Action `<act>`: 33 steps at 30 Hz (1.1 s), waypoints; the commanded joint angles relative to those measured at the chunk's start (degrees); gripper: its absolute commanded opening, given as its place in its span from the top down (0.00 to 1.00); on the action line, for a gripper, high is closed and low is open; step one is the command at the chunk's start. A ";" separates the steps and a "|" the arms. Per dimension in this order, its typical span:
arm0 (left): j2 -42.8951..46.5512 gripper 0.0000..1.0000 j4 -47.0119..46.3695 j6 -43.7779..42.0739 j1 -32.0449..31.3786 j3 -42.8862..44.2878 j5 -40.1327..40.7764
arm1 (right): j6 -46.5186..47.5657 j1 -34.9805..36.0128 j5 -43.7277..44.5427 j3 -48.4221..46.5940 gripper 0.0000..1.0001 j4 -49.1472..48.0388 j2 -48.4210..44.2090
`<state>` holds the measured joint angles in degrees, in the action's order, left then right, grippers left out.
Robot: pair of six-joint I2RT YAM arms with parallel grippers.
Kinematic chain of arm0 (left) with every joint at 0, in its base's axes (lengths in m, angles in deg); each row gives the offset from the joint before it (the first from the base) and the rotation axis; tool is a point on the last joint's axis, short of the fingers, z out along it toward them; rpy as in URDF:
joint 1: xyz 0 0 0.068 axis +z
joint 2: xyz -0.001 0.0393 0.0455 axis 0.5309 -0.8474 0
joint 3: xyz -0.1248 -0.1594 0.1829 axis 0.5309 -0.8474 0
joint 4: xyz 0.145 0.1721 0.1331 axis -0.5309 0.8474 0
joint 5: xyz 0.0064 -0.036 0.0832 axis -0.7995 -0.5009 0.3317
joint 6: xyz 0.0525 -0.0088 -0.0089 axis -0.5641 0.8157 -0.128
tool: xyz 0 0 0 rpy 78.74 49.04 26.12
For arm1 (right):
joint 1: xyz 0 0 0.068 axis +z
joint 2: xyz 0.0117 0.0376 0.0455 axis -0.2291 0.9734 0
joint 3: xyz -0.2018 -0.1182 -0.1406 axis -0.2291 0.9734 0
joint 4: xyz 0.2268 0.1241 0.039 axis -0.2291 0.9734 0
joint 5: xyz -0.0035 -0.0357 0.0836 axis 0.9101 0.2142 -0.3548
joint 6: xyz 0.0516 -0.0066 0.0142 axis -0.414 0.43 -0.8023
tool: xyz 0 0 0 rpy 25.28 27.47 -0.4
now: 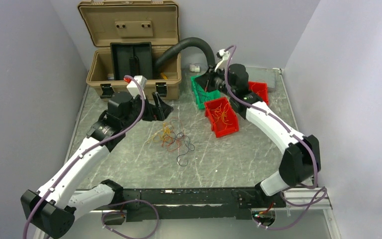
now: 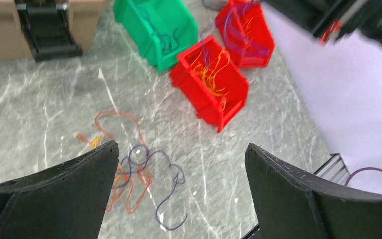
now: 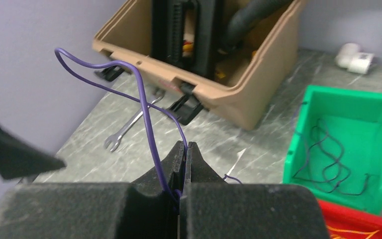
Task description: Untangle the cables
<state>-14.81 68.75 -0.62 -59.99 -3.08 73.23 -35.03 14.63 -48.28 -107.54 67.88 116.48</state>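
Note:
A loose tangle of thin orange, yellow, red and dark blue cables [image 1: 173, 139] lies on the grey marbled table; in the left wrist view the cables [image 2: 129, 172] show below the fingers. My left gripper [image 1: 161, 107] [image 2: 181, 147] hangs open above the table just behind the tangle and holds nothing. My right gripper [image 1: 210, 82] [image 3: 186, 146] is shut on a single purple-blue cable [image 3: 146, 107], which loops up out of the closed jaws. It is raised near the green bin [image 1: 199, 92].
The green bin [image 3: 348, 107] holds dark wires. A red bin [image 1: 221, 118] [image 2: 209, 87] holds orange and yellow wires, and a second red bin [image 1: 258, 90] stands behind it. An open tan toolbox [image 1: 129, 55] with a black hose [image 1: 189, 45] is at the back. A wrench [image 3: 129, 124] lies near it.

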 commanded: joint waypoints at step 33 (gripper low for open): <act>1.96 0.01 -6.33 -0.95 0.21 -14.57 4.03 | 10.41 -7.31 17.23 -24.96 1.00 3.83 42.53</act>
<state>-12.28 65.47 -0.84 -59.99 -18.25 77.54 -24.78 7.51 -33.64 -132.53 69.45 158.08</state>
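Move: Ahead of the right hand, which already grips a purple cable, the green bin lies about 22 cm out, 6 cm right and 27 cm below. The red bin with yellow cable is 8 cm ahead and 13 cm right; the white fitting stands 34 cm ahead, 1 cm right. From the open left hand, the tangled cables lie 5 cm ahead, 3 cm right, 29 cm below; that red bin, 18 cm ahead, 24 cm right. Carrying the pinched purple cable in its shut fingers, the right hand sweeps forward, then descends steeply with a slight drift right towards the green bin, some 19 cm each out and down, turning clockwise and rolling its left side down. Meanwhile the left hand sinks about 10 cm towards the tangled cables, fast at first, tipping slightly down and staying wide open without touching them. ##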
